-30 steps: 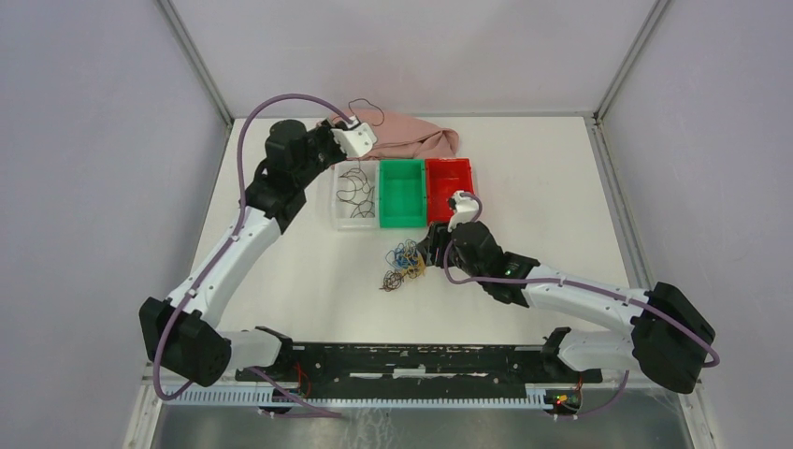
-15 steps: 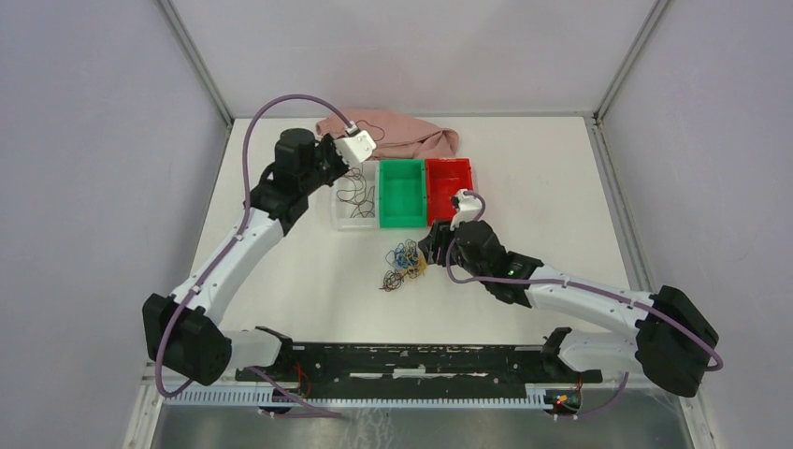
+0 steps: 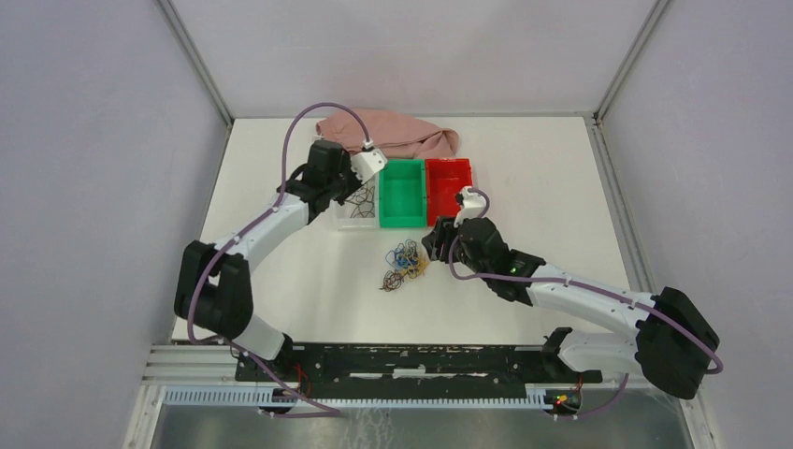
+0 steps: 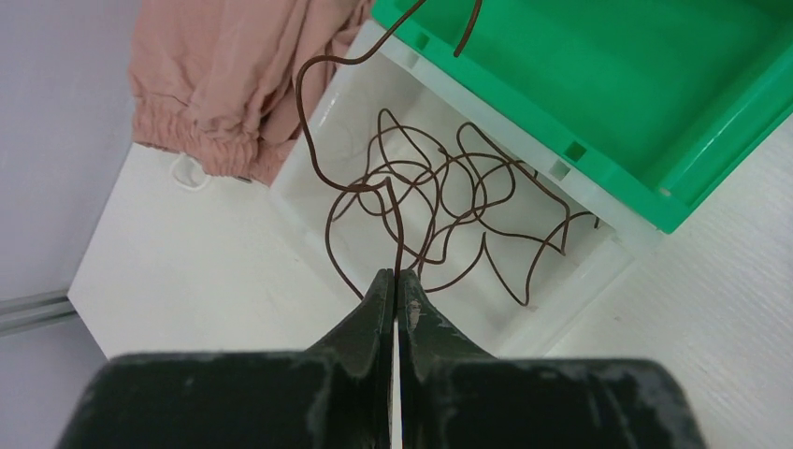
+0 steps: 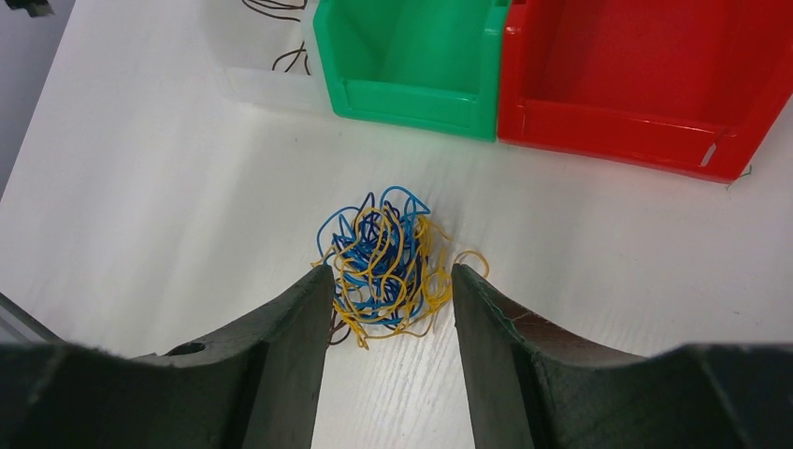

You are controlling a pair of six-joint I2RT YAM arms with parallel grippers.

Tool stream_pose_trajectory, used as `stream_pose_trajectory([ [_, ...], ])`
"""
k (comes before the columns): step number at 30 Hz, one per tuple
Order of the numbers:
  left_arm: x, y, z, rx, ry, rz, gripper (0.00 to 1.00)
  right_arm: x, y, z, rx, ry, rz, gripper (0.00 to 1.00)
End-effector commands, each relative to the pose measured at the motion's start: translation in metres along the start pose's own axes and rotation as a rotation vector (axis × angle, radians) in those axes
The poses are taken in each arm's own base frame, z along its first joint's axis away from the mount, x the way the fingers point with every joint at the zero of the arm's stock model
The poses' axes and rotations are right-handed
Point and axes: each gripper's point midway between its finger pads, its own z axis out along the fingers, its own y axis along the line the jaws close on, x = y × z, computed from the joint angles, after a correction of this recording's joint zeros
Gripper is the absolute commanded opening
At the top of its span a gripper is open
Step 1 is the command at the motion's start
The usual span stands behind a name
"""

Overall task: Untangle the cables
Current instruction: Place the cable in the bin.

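A fist-sized tangle of blue and yellow-orange cables (image 3: 404, 264) lies on the white table in front of the bins. My right gripper (image 5: 391, 277) is open well above the table, one finger on each side of the tangle's (image 5: 383, 262) near edge. My left gripper (image 4: 396, 277) is shut on a thin brown cable (image 4: 318, 168) that curls upward from its tips. It hangs over the clear bin (image 4: 572, 309), where several loose brown cables (image 4: 449, 201) lie. In the top view the left gripper (image 3: 353, 187) is at that clear bin (image 3: 353, 221).
A green bin (image 3: 402, 221) and a red bin (image 3: 449, 166) stand in a row to the right of the clear one; both look bare inside in the right wrist view. A pink cloth (image 3: 397, 131) lies behind the bins at the table's back edge.
The left arm has swung from the back by the pink cloth forward to the clear bin, carrying the brown cable. The right arm has hardly moved.
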Motion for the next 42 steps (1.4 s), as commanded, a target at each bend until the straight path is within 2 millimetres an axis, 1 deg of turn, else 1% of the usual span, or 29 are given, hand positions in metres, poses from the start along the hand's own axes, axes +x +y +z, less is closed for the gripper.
stream_pose_trajectory([
  [1,0.015,0.004,0.021,-0.05,0.036,-0.029,0.03,-0.013,0.002,0.0,-0.014,-0.035,0.024,0.56],
  [4,0.029,0.004,0.034,-0.062,0.075,-0.004,0.03,-0.013,-0.001,0.002,-0.009,-0.029,0.028,0.56],
  [9,0.041,-0.006,0.047,-0.031,0.094,-0.014,0.03,-0.013,-0.006,0.006,-0.004,-0.018,0.038,0.56],
  [16,0.061,-0.016,0.059,-0.009,0.148,0.013,0.03,-0.018,-0.011,0.006,0.003,-0.018,0.055,0.55],
  [19,0.069,-0.023,0.063,0.014,0.167,0.022,0.03,-0.017,-0.012,0.007,0.008,-0.014,0.059,0.55],
  [22,0.074,-0.028,0.068,0.034,0.179,0.01,0.03,-0.016,-0.013,0.008,0.008,-0.012,0.062,0.55],
  [25,0.074,-0.029,0.074,0.031,0.171,-0.012,0.03,-0.014,-0.013,0.009,0.008,-0.008,0.063,0.54],
  [29,0.068,-0.032,0.075,0.059,0.145,-0.053,0.03,-0.013,-0.015,0.009,0.012,-0.006,0.064,0.54],
  [30,0.065,-0.031,0.074,0.066,0.137,-0.07,0.09,-0.012,-0.015,0.009,0.015,-0.005,0.062,0.54],
  [31,0.061,-0.03,0.072,0.081,0.13,-0.088,0.18,-0.012,-0.016,0.009,0.016,-0.007,0.063,0.54],
  [32,0.052,-0.025,0.068,0.094,0.11,-0.109,0.29,-0.012,-0.016,0.009,0.016,-0.008,0.063,0.54],
  [35,0.035,-0.02,0.052,0.159,0.069,-0.164,0.5,-0.013,-0.017,0.009,0.017,-0.01,0.064,0.54],
  [36,0.028,-0.019,0.047,0.177,0.054,-0.171,0.55,-0.013,-0.016,0.009,0.015,-0.011,0.065,0.54],
  [38,0.017,-0.019,0.034,0.222,0.028,-0.169,0.61,-0.014,-0.016,0.008,0.012,-0.014,0.065,0.54],
  [40,0.003,-0.021,0.021,0.267,-0.002,-0.163,0.63,-0.016,-0.015,0.008,0.01,-0.019,0.067,0.54],
  [42,-0.006,-0.027,0.01,0.329,-0.02,-0.161,0.64,-0.014,-0.016,0.009,0.011,-0.015,0.067,0.54],
])
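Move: The brown cable is already pinched in the left fingers and partly coiled in the white bin, whose middle lies about 6 cm ahead of the left hand, 3 cm to its right and 13 cm below. The green bin stands beside it, 6 cm ahead and 15 cm right; the remaining tangle is 11 cm back and 13 cm right. From the right hand, the white bin is roughly 18 cm ahead and 18 cm left. The brown cable's held part is lowered into the white bin as the left hand sinks about 12 cm, nearly straight down, tipping downward some 10 degrees and slowing. The left fingers then open wide to let go, and the hand rises about 5 cm. Meanwhile the empty, open right hand eases 2 cm forward and to its right, away from the tangle. ##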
